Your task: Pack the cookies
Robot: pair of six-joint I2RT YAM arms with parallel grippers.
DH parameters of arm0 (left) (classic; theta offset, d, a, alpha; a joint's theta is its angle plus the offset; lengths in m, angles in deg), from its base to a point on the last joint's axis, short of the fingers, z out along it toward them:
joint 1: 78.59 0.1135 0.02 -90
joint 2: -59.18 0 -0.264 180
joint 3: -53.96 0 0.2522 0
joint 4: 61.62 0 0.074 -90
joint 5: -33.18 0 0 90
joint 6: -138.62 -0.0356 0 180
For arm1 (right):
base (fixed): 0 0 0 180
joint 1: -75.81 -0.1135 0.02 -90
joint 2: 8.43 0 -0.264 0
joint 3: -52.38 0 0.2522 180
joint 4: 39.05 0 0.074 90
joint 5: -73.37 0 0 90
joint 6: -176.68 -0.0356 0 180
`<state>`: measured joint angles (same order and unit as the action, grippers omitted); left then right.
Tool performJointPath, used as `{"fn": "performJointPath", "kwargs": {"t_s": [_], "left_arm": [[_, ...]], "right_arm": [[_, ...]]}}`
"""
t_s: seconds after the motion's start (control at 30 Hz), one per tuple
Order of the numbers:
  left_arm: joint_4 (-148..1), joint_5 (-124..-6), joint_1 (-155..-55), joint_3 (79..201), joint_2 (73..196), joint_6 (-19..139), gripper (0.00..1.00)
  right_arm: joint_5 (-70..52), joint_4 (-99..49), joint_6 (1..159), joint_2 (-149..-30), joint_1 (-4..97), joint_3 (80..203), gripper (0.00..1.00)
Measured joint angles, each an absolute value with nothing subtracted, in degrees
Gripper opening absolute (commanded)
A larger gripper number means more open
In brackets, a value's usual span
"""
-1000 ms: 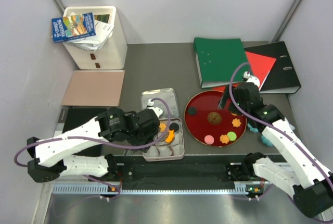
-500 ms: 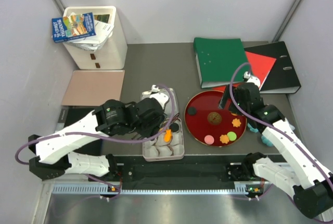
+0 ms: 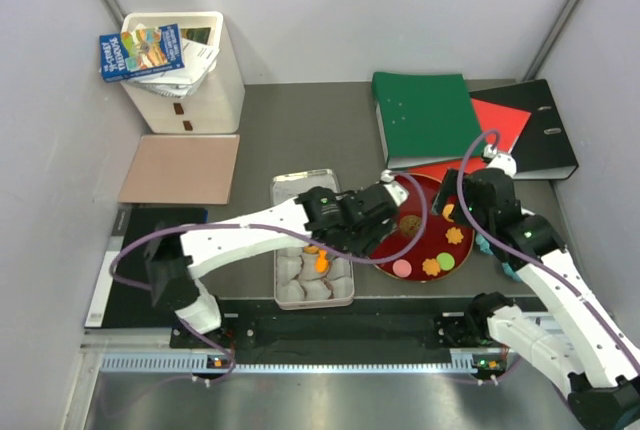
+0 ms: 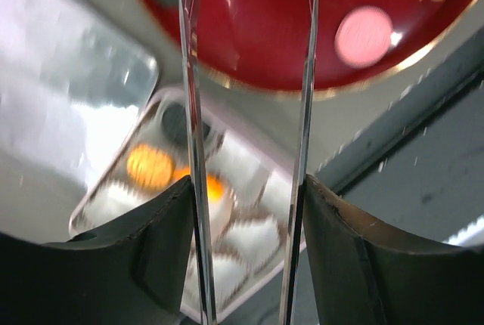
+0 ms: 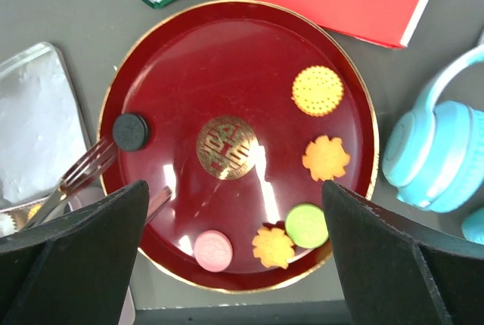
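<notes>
Several cookies lie on the red plate point(image 5: 227, 53): a black round point(image 5: 130, 131), an orange round point(image 5: 318, 90), two orange flowers point(image 5: 327, 158), a green one point(image 5: 306, 225) and a pink one point(image 5: 212, 250). A larger brown round with a gold pattern point(image 5: 228, 147) sits at the centre. My left gripper point(image 3: 372, 218) point(image 4: 246, 189) holds metal tongs point(image 4: 190, 113). Their empty, parted tips point(image 5: 87, 166) hover by the black cookie. The tin point(image 3: 342, 295) of white paper cups holds orange cookies point(image 3: 319, 261) and a black one point(image 4: 175, 122). My right gripper point(image 5: 234, 185) point(image 3: 460, 212) hangs open above the plate.
The tin's lid point(image 3: 292, 188) lies behind the tin. Turquoise headphones point(image 5: 439, 159) rest right of the plate. A green binder point(image 3: 425, 115), a red folder point(image 3: 505, 120) and a black binder point(image 3: 548, 130) lie behind it. A white bin point(image 3: 190, 75) and a brown board point(image 3: 180, 168) stand far left.
My left arm has swung right with the tongs, from over the tin to the plate's left side. The right arm has shifted slightly to the right.
</notes>
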<state>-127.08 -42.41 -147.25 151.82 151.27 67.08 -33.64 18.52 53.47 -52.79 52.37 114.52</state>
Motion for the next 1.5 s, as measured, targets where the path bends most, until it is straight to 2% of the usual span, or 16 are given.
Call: {"fn": "performJointPath", "kwargs": {"t_s": [0.47,0.9,1.5], "left_arm": [[-111.6,-45.4,-146.2,162.6,170.4,63.6,0.62],[-99.4,-51.8,-144.0,166.9,177.2,65.7,0.58],[-98.1,-51.4,-144.0,161.0,178.7,65.9,0.58]], "right_arm": [[-36.3,23.2,53.0,-48.7,52.5,119.2,0.96],[-41.8,25.8,51.1,-45.9,52.7,125.2,0.96],[-43.1,27.0,51.0,-46.0,52.7,125.5,0.97]]}}
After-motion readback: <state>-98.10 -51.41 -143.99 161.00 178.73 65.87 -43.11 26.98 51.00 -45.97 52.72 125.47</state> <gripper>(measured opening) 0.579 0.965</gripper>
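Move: The empty left hand is after the yellow round cookie at the far right of the red tray, about 6 cm ahead, 14 cm to its right and 15 cm below. At that same height, the orange flower cookie nearest it is 15 cm right and 1 cm ahead of the hand, the dark cookie 6 cm ahead and 3 cm left, and the pink one 6 cm back and 4 cm right. From the right hand, the yellow cookie lies about 1 cm back, 6 cm right and 17 cm down. Heading for the yellow cookie, the open left hand sweeps some 17 cm right across the tray, also going forward and a little down, its wrist rolling so the tips swing out to the right. It then sinks another 5 cm, easing slightly back left, not yet gripping anything. The right hand clears the way, rising about 8 cm, shifting right and tipping its fingers up. ##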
